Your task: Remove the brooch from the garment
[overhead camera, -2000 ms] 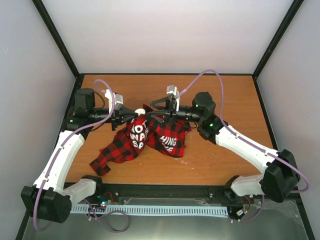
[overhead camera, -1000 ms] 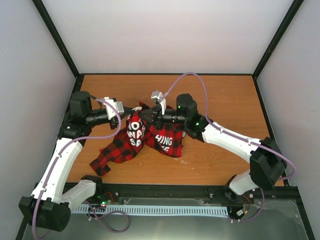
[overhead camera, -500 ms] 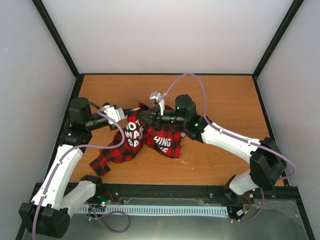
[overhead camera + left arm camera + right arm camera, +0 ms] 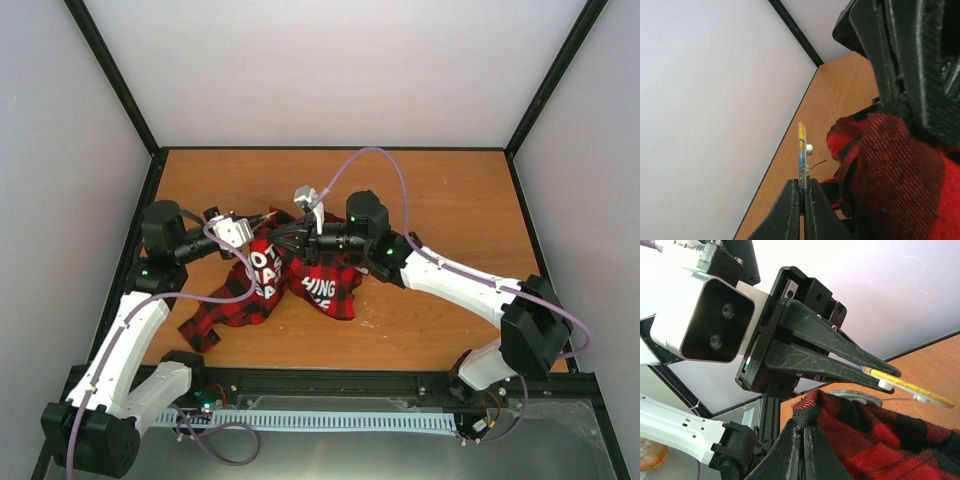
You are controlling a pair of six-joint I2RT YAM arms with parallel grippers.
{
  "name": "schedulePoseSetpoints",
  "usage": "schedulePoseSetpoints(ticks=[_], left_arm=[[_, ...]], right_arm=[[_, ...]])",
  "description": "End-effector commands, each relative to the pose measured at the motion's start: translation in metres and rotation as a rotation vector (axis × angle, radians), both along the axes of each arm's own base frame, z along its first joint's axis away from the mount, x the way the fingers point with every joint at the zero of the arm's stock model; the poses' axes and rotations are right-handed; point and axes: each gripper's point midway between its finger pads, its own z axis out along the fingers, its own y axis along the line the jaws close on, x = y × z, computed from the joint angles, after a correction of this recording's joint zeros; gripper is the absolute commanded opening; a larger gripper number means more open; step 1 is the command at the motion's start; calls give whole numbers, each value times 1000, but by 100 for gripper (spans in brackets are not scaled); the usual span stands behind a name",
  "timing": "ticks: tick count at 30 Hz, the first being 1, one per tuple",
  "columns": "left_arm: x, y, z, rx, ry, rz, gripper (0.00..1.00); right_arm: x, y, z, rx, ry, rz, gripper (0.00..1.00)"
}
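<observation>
The garment (image 4: 300,285) is a red-and-black checked shirt with white letters, lying crumpled mid-table. My right gripper (image 4: 802,422) is shut on a raised fold of the garment (image 4: 875,440) and holds it up. My left gripper (image 4: 802,184) is shut on the brooch (image 4: 801,147), a thin yellow-and-blue disc seen edge-on with a white knob and a bare wire pin. The brooch (image 4: 922,391) hangs just above the lifted cloth, and its pin shows free of the fabric. In the top view the left gripper (image 4: 262,222) and right gripper (image 4: 285,240) meet over the shirt's far middle part.
The left wrist's white camera block (image 4: 705,320) fills the right wrist view's upper left. The wooden table (image 4: 450,200) is ringed by pale walls and black posts. A purple cable (image 4: 365,160) loops above the right arm. A sleeve (image 4: 205,325) trails toward the near left.
The right gripper has closed on the raised fold. The left arm has shifted only a little, its gripper still shut on the brooch. The shirt has shifted slightly left.
</observation>
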Motion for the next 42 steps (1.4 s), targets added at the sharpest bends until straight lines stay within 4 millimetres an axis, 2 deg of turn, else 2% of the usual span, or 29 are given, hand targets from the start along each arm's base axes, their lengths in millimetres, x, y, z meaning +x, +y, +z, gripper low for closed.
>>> schedulePoseSetpoints(ticks=[1,3,9,13,14,17,19,20,23,25,28,31,36,42], left_arm=[[6,3,20,-9,-85,30,1],[12,6,27,-43,-57,65,1],[50,23,49,-162,53,261,1],[51,21,74,-259,119,256,1],[48,19,81,-281,134,241,1],[32,5,96,-329,223,129,1],[11,-10,103,-347,326,-4,1],[0,-15,108,-358,372,-65,1],[-30,-28,120,-382,513,-247,1],[-42,-33,125,-403,610,-325,2],[-52,-36,130,-416,695,-400,2],[-56,-36,136,-427,734,-435,2],[-64,-37,145,-442,786,-487,1],[-63,-37,149,-472,845,-491,1]], right_arm=[[-6,2,21,45,-47,21,3],[-4,2,17,29,-52,13,3],[3,-2,3,-18,-39,-39,3],[15,-10,-10,-53,-5,-94,3],[19,-12,-14,-66,2,-113,5],[33,-23,-17,-98,3,-190,35],[42,-35,-2,-89,-34,-247,52],[44,-42,10,-72,-61,-260,56],[36,-57,47,-12,-155,-247,69],[22,-65,69,27,-226,-213,76],[-3,-75,95,97,-300,-140,78],[-16,-83,114,154,-330,-124,78],[-14,-87,134,227,-329,-154,76],[-4,-79,150,262,-340,-159,73]])
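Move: The left fingers already pinch the round brooch, its middle some 2 cm right of and 1 cm ahead of their pads, free of the cloth. The garment hangs from the right fingers, its bulk roughly 5 cm back from the left hand and 20 cm below. From the right hand, the garment's bulk is straight below by about 20 cm; the brooch is about 6 cm ahead, level with it sideways and in height. Forward about 5 cm first, then back and steeply up goes the left hand, keeping its pinch on the brooch; it ends some 14 cm higher, fingers swung clockwise to point right and rolled. The right hand dips and eases forward about 4 cm, opens wide to let go of the garment, then draws back, right and up, away from the brooch. ##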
